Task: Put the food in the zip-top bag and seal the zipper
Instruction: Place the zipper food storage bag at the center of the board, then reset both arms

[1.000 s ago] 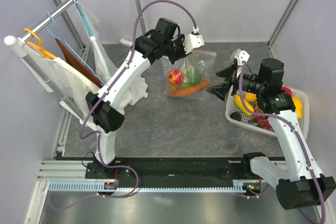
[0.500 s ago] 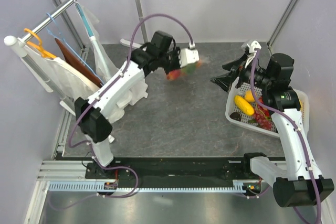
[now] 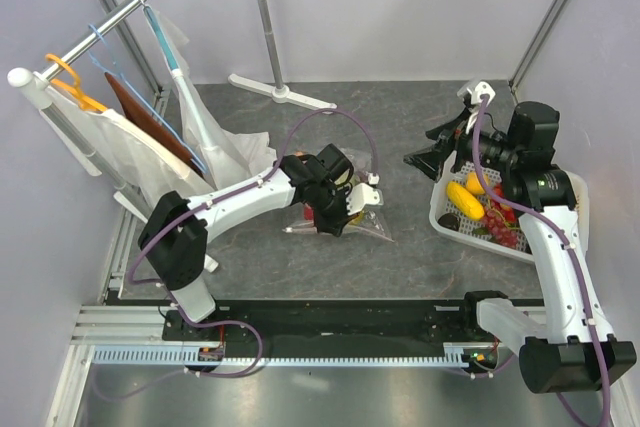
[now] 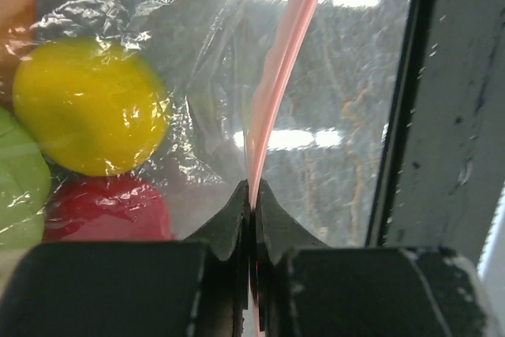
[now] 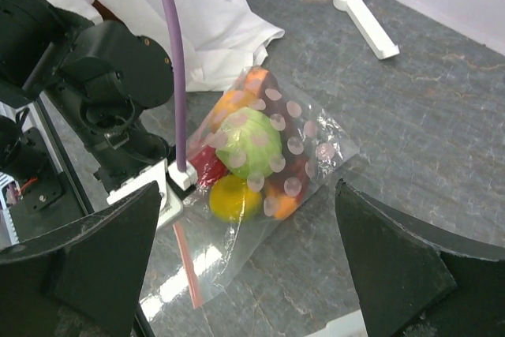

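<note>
The zip-top bag (image 3: 372, 228), clear with pink dots, lies on the table near the middle front, holding food. In the right wrist view the bag (image 5: 316, 144) shows a green cabbage (image 5: 248, 144), a yellow lemon (image 5: 234, 197), and red and orange pieces. My left gripper (image 3: 338, 209) is shut on the pink-red zipper strip (image 4: 276, 76) at the bag's mouth; the lemon (image 4: 91, 108) and a red apple (image 4: 102, 211) show just beside the strip. The strip's free end (image 5: 185, 266) lies flat. My right gripper (image 3: 438, 147) is open and empty, held above the table to the right of the bag.
A white slatted basket (image 3: 568, 209) with more toy food stands at the right, under my right arm. White cloth (image 3: 230, 152) on hangers drapes at the left, close behind the bag. A white stand foot (image 3: 280, 92) lies at the back.
My left arm has brought the bag down from high at the back to the table at front centre. My right gripper has lifted and drawn back a little, staying open.
</note>
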`<state>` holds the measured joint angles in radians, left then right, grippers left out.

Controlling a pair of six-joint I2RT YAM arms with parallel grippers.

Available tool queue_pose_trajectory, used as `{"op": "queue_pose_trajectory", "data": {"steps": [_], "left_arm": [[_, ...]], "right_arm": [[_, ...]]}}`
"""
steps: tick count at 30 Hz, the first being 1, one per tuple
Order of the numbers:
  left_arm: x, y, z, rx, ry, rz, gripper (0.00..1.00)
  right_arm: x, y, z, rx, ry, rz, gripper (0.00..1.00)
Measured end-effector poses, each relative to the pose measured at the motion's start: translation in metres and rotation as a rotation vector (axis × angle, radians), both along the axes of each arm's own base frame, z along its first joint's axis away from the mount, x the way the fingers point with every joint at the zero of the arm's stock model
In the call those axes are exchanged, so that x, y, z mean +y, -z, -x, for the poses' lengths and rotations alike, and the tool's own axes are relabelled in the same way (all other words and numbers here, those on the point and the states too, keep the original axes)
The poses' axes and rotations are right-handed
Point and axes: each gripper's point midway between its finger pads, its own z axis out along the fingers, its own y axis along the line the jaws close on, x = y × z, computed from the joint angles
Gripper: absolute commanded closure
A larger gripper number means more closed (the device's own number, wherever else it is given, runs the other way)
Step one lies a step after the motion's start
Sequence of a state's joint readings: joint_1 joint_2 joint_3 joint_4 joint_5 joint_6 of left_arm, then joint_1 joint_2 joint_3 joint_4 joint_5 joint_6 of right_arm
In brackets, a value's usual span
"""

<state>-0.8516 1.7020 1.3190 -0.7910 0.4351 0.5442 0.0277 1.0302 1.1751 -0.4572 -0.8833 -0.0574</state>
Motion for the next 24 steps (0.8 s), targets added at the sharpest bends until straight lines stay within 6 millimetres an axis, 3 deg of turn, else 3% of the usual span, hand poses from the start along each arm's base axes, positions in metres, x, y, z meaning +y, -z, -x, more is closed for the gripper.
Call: {"op": "queue_pose_trajectory", "data": {"steps": [2,5,6,8,9,13,17,21,23,24], "left_arm": [[-0.004,-0.001,0.006,0.036,-0.017,0.016,0.82],[-0.008,-0.003,0.012,0.07,-0.032,0.03,0.55],[-0.009,-0.004,0.014,0.081,-0.034,0.032,0.34],[-0.01,-0.007,0.018,0.095,-0.028,0.032,0.05],[-0.009,-0.013,0.02,0.11,-0.034,0.027,0.0],[-0.01,-0.053,0.02,0.064,-0.037,0.082,0.0],[-0.011,-0.129,0.005,-0.047,-0.077,0.197,0.0],[-0.001,-0.221,-0.044,-0.179,-0.213,0.378,0.0],[0.023,-0.247,-0.069,-0.239,-0.315,0.423,0.0],[0.033,-0.251,-0.076,-0.253,-0.354,0.425,0.0]], "right_arm": [[-0.001,0.004,0.001,0.009,-0.002,0.012,0.02],[-0.002,0.009,0.003,0.017,-0.001,0.027,0.02],[-0.002,0.01,0.003,0.019,-0.001,0.031,0.02],[-0.004,0.013,0.004,0.026,0.003,0.043,0.02],[-0.004,0.015,0.004,0.032,0.006,0.048,0.02],[-0.007,0.021,0.004,0.055,0.025,0.058,0.02],[-0.01,0.029,0.003,0.09,0.055,0.059,0.02],[-0.021,0.037,-0.005,0.132,0.154,0.073,0.02],[-0.029,0.041,-0.01,0.147,0.217,0.09,0.02],[-0.032,0.043,-0.012,0.153,0.237,0.098,0.02]]}}
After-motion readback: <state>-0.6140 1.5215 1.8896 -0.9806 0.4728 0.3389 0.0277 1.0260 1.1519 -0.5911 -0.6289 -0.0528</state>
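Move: The left fingers are still shut on the pink zipper edge of the food storage bag, whose middle lies about 8 cm ahead and 2 cm right of them. At about fingertip height inside the bag, the red fruit is some 5 cm ahead and 1 cm left, the yellow fruit 5 cm ahead and 5 cm right, and the green cabbage 10 cm ahead and 2 cm right. From the right hand, the bag's middle is roughly 14 cm left, 2 cm ahead and 26 cm below. The left fingers let go of the pink zipper edge, opening wide as the hand eases back about 2 cm. The hand then climbs fast off the bag, some 25 cm up and swinging forward over the food, its fingertips tilting up towards the right. The empty, open right hand meanwhile sinks about 4 cm and drifts right, turning slightly clockwise. ##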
